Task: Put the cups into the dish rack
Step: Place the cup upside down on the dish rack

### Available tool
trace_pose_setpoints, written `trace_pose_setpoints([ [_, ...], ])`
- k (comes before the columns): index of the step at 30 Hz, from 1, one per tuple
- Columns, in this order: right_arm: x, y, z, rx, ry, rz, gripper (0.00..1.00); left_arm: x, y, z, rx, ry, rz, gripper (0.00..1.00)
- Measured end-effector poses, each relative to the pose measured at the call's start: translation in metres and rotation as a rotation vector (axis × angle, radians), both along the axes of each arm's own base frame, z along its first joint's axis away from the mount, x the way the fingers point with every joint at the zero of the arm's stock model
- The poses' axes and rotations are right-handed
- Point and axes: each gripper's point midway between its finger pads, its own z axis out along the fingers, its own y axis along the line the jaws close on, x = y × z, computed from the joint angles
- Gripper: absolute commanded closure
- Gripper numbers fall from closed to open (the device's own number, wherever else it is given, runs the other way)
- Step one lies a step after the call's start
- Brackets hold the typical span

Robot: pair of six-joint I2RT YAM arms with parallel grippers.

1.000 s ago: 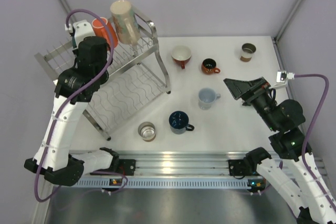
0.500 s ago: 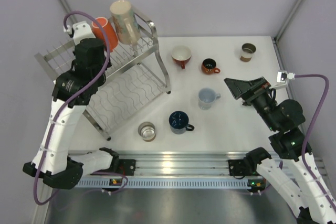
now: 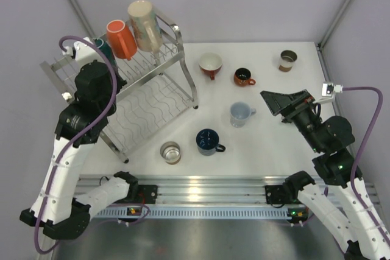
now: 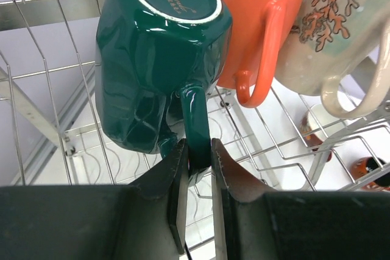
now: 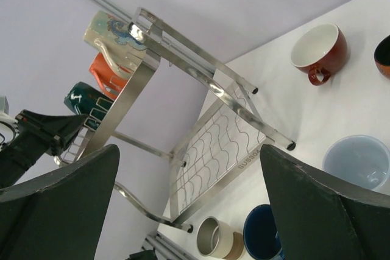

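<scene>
My left gripper (image 4: pixel 196 150) is shut on the handle of a dark teal cup (image 4: pixel 158 59), which hangs bottom-up over the tines of the dish rack's (image 3: pixel 152 98) upper tier. From above, this gripper (image 3: pixel 99 45) is at the tier's left part. An orange cup (image 3: pixel 122 39) and a tall beige cup (image 3: pixel 145 25) rest upside down to its right. My right gripper (image 3: pixel 277 103) hovers open over the table's right side, holding nothing. Loose on the table are a navy cup (image 3: pixel 209 141), a pale blue cup (image 3: pixel 241 114) and a red cup (image 3: pixel 211 64).
A small dark-lined orange cup (image 3: pixel 244 77) and a brown-banded cup (image 3: pixel 287 60) stand at the back right. A steel-lined cup (image 3: pixel 170 152) stands by the rack's front corner. The rack's lower tier (image 5: pixel 225 132) holds nothing. Frame posts rise at both back corners.
My left arm has turned its gripper a little at the upper tier with the teal cup. The right arm has not moved.
</scene>
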Motion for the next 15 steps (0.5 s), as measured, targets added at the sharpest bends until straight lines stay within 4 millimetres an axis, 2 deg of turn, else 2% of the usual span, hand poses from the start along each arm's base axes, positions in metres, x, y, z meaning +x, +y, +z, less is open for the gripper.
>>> trace_pose_setpoints([
  [3,-0.001,0.0,0.0,0.0,-0.002,0.0,0.01,-0.002,-0.001,0.002,-0.019,-0.035,-0.013,0.82],
  [4,-0.001,0.0,0.001,0.001,-0.003,0.0,0.01,-0.002,-0.002,0.003,-0.022,-0.041,-0.018,0.71],
  [7,-0.002,-0.001,0.001,0.002,-0.006,-0.001,0.0,0.0,-0.005,0.006,-0.029,-0.056,-0.031,0.59],
  [15,-0.003,-0.001,0.002,0.003,-0.009,-0.001,0.01,0.002,-0.008,0.015,-0.045,-0.095,-0.046,0.53],
])
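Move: The left fingers are still shut on the handle of the green cup, whose body stands upside down on the top rack about 5 cm ahead and 2 cm to the left, more or less level with the hand. The orange cup beside it is some 9 cm ahead and 4 cm right, and the beige mug about 13 cm ahead and 10 cm right, both slightly higher. From the idle right hand the green cup lies roughly 46 cm left, 13 cm ahead and 6 cm up. The left fingers let go of the green cup's handle, opening from nearly shut to about half wide, so that the handle is no longer pinched. As they spread, the hand rises about 1.5 cm and shifts nearly 1 cm right, its fingertips tilting up some 5 degrees; it stays beside the handle and doesn't draw back yet. ##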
